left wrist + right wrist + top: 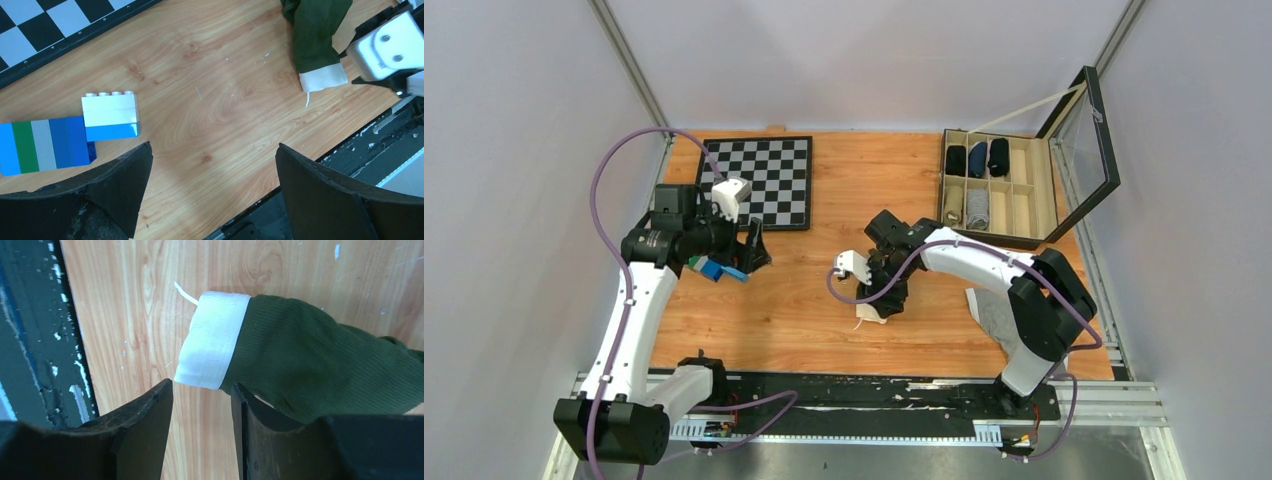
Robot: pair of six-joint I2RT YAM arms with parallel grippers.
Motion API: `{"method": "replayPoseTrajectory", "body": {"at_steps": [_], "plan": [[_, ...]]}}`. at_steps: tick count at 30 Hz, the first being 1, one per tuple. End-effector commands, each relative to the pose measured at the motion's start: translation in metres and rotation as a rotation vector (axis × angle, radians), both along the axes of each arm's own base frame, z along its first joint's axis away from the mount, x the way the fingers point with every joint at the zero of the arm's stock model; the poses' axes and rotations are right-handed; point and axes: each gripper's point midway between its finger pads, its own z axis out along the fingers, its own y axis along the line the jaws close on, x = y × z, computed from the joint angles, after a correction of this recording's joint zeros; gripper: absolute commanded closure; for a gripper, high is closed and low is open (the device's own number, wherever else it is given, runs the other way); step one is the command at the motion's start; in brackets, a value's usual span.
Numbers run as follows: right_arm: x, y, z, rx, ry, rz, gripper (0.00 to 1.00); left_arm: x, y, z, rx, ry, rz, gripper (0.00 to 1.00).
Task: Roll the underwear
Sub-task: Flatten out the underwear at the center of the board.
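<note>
The underwear (310, 360) is dark green with a white waistband (212, 340). It lies folded into a long strip on the wooden table, near the front middle. My right gripper (200, 387) hovers right at the waistband end, open, with only bare wood between its fingers. From above, this gripper (882, 290) covers most of the underwear (871, 315). The left wrist view has the underwear (315, 35) at its top right. My left gripper (212, 150) stands wide open and empty over the table, well to the left (754, 250).
Toy bricks (110, 116) in blue, green, grey and white lie beside the left gripper (719, 270). A chessboard (759, 180) sits at the back left. An open compartment box (1024, 200) holding rolled items stands at the back right. A grey cloth (994, 310) lies by the right arm.
</note>
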Motion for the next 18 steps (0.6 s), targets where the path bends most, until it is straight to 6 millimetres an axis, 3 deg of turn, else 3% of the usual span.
{"method": "replayPoseTrajectory", "body": {"at_steps": [1, 7, 11, 14, 18], "plan": [[0.011, 0.007, -0.019, -0.046, -0.082, -0.080, 0.53, 0.000, 0.001, 0.021, -0.018, -0.019, 0.041, 0.01], [0.003, 0.005, -0.036, -0.084, -0.035, -0.123, 0.54, 0.001, 0.006, 0.050, -0.032, -0.043, 0.114, 0.01], [0.011, 0.003, -0.037, -0.108, -0.078, -0.129, 0.86, 0.001, 0.001, 0.074, -0.047, -0.143, 0.073, 0.01], [0.013, 0.010, -0.019, -0.071, -0.062, -0.117, 0.97, -0.001, -0.007, 0.082, -0.060, -0.209, -0.002, 0.03], [0.011, 0.012, 0.019, 0.031, 0.029, -0.112, 1.00, -0.036, -0.050, 0.084, -0.058, -0.248, -0.354, 0.06]]}}
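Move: The underwear lies right under the right hand: its middle is about 4 cm ahead, 1 cm left and 4 cm below, with the white waistband's middle 1 cm back and 3 cm left. A grey cloth lies some 27 cm right and 4 cm back, while the chessboard is roughly 23 cm left and 24 cm ahead. From the left hand, the underwear is about 23 cm right, 3 cm back and 18 cm below. The right fingertips pinch the underwear's right edge where the white waistband meets the green: the hand sinks about 4 cm with its fingers part open, shuts them fully at the bottom, then comes back up about 1 cm, still closed. Meanwhile the open left hand rises nearly 7 cm off the table, touching nothing, its fingers tipping up some 10 degrees. ##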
